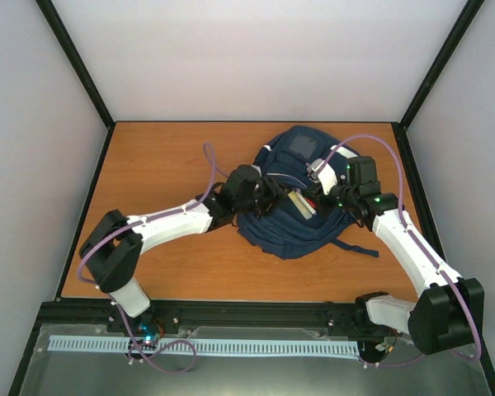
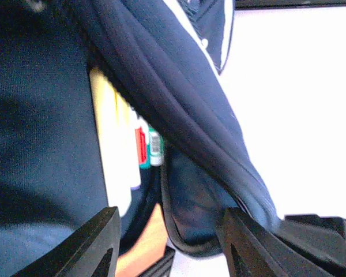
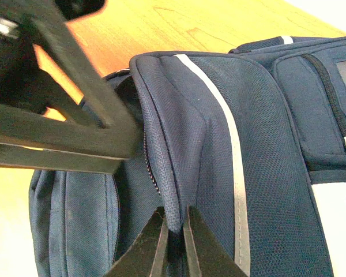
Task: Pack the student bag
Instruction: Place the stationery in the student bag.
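The student bag [image 1: 290,229] lies on the table, navy blue with a thin white stripe [image 3: 230,150], and its main opening gapes. My right gripper [image 3: 174,231] is shut on a fold of the bag's fabric beside the zip and holds that edge up [image 1: 322,196]. My left gripper [image 1: 277,195] is at the opening, open; the bag's dark rim [image 2: 184,231] sits between its fingers [image 2: 98,242] without being pinched. Inside the bag [image 2: 179,86] I see a pale yellow-white flat item [image 2: 111,150] and two pens or markers with red and green labels [image 2: 147,147].
The wooden table [image 1: 165,165] is enclosed by grey walls with black frame bars. A dark bag strap [image 1: 359,247] trails toward the right arm. The left gripper's black fingers [image 3: 75,98] cross the upper left of the right wrist view.
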You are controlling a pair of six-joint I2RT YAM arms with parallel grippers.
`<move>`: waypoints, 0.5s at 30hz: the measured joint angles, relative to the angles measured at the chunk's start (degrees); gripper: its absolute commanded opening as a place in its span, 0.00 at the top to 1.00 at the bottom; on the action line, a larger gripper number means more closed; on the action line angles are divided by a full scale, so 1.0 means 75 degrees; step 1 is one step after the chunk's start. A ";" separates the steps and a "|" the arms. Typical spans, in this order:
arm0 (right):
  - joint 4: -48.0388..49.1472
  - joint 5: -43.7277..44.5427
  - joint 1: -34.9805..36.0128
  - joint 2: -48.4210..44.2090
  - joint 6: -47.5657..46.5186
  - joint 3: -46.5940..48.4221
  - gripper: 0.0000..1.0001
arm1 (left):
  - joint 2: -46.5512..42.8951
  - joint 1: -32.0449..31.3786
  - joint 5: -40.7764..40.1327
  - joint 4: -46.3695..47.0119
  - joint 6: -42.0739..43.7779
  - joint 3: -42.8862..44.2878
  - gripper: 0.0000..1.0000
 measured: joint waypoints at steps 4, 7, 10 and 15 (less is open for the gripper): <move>-0.0003 0.0000 0.0000 0.0000 0.0000 0.0000 0.93 | -0.0839 -0.0134 0.0248 0.0044 0.0592 -0.0519 0.38; -0.0003 -0.0009 -0.0003 0.0006 0.0000 0.0000 0.92 | -0.1536 -0.0283 0.0329 -0.0423 0.1317 -0.0825 0.24; -0.0006 -0.0044 -0.0003 0.0058 -0.0003 0.0000 0.92 | -0.2363 -0.0323 0.0032 -0.1244 0.2226 -0.1029 0.16; -0.0009 -0.0146 -0.0003 0.0175 -0.0003 0.0000 0.92 | -0.3369 0.0160 -0.0216 -0.1874 0.3547 -0.1550 0.14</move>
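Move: The yellow marker already lies in the bag's open pocket, roughly 4 cm to the right of the empty left hand, 2 cm back and 6 cm below. The white pens sit beside it, about 6 cm to that hand's right, 2 cm back and 7 cm down. The pocket edge pinched by the right hand is some 8 cm to the left hand's right, about level fore and aft. From the right hand, the yellow marker is about 4 cm left, 2 cm back and 7 cm below. Back and up first, then mostly leftward, the empty left hand pulls away from the pocket and the marker, ending about 8 cm left, 6 cm back and 4 cm higher. On the way its wrist rolls some 25 degrees about the fingers' pointing line and the half-open fingers spread nearly wide. The right hand stays put, still pinching the pocket edge. ##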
